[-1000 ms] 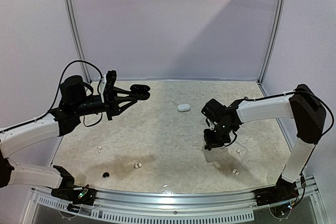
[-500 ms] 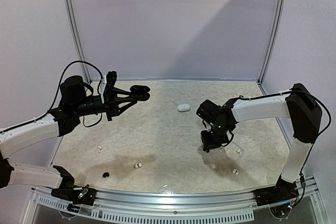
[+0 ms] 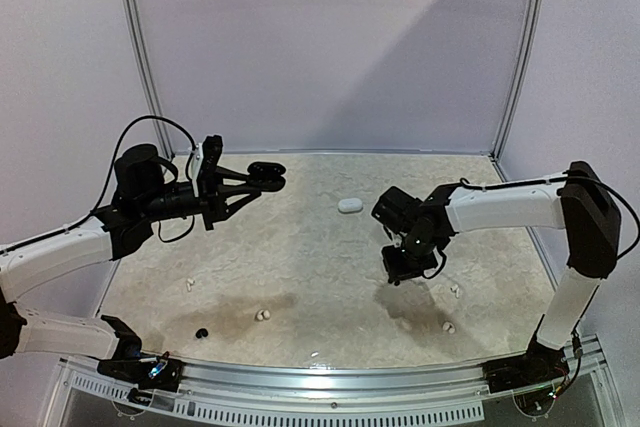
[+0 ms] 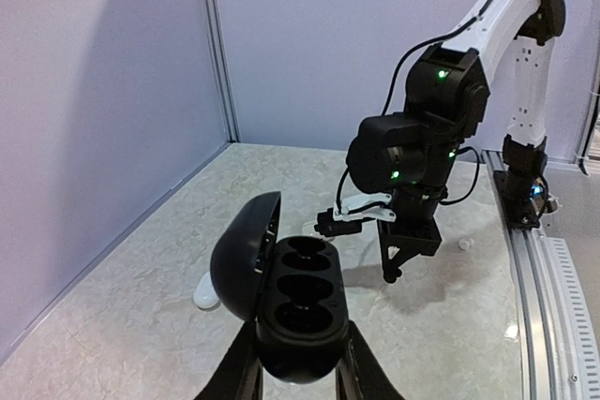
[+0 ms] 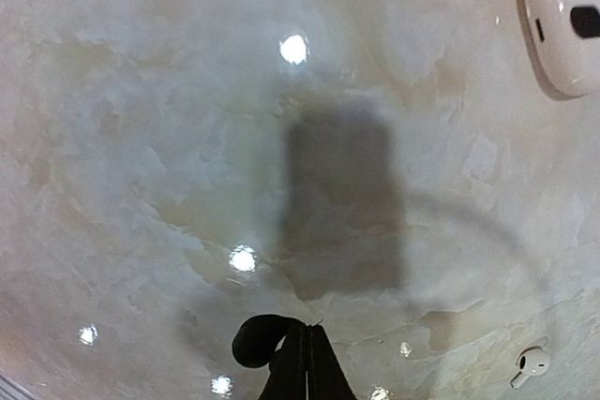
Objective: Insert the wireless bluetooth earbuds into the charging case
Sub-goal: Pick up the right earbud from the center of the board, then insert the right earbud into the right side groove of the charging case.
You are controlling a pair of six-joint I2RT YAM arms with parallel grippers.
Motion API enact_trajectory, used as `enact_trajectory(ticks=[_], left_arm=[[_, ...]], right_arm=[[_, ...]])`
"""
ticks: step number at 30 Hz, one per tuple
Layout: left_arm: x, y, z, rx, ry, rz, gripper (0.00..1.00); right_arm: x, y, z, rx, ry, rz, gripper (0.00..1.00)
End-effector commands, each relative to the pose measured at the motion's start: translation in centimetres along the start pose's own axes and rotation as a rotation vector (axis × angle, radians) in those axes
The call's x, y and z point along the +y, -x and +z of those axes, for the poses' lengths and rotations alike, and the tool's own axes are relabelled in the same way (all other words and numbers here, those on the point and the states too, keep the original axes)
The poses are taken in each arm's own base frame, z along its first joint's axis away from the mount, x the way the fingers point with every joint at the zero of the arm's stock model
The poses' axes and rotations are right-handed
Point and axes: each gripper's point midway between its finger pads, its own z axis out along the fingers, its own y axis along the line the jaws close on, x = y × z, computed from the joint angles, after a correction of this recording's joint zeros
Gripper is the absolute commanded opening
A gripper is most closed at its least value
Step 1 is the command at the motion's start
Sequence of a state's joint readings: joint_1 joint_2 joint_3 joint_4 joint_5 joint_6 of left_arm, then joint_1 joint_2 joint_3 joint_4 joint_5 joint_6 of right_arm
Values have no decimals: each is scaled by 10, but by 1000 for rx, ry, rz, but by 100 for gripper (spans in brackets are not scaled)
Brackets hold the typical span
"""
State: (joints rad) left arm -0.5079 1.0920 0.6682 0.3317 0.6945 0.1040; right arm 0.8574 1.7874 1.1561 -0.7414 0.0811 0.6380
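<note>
My left gripper is shut on a black charging case, held well above the table's left rear with its lid swung open and both sockets empty. In the top view this case shows at the arm's tip. My right gripper is shut, and a black earbud sticks out to the left of its tips. It hangs a little above the table right of centre. Another black earbud lies near the front left.
A closed white case lies at mid-rear, also seen in the right wrist view. White earbuds lie at the left, the front centre and the right. One white earbud is near my right gripper.
My right gripper closed fully, then rose off the table and drifted a little left. The left arm and its case have not moved.
</note>
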Motion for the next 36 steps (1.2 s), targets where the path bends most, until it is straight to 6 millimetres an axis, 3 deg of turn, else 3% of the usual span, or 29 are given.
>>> enact_trajectory(ticks=[1,6,11,16,19,24,36], left_arm=[[-2,2,-1,-13,16,2,0],[9,10,-1,-56,89,-16,0],[13,18,0,-91,120,-15,0],[7,24,0,-119,100,-18,0],[4,28,0,-133,89,-33,0],[4,34,0,-150,84,-53,0],[-3,41,0,-164,41,-87,0]], right_arm=[[16,38,-45,-207,-10,-61,0],[47,82,-110,-439,-21,-137,0],[100,126,-209,-753,26,-260,0],[152,133,-281,-1008,73,-388,0],[177,130,-313,-1136,84,-475,0],[201,127,-339,-1252,119,-544,0],[227,133,-322,-1265,50,-706,0]])
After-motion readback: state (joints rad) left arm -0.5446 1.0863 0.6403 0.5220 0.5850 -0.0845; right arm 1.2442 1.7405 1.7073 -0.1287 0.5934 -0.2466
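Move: The right hand already pinches the black earbud just above the board. The open black charging case it goes to lies about 24 cm to its left, 3 cm ahead and some 26 cm up, gripped just beyond the left hand's fingertips, about 2 cm to that hand's right. On the board, the plain white case lies roughly 19 cm ahead of the right hand and 7 cm left; the square white case is 11 cm ahead and 8 cm right. Right hand carries the held earbud some 35 cm up, 20 left towards the black case, tilting roughly level. ##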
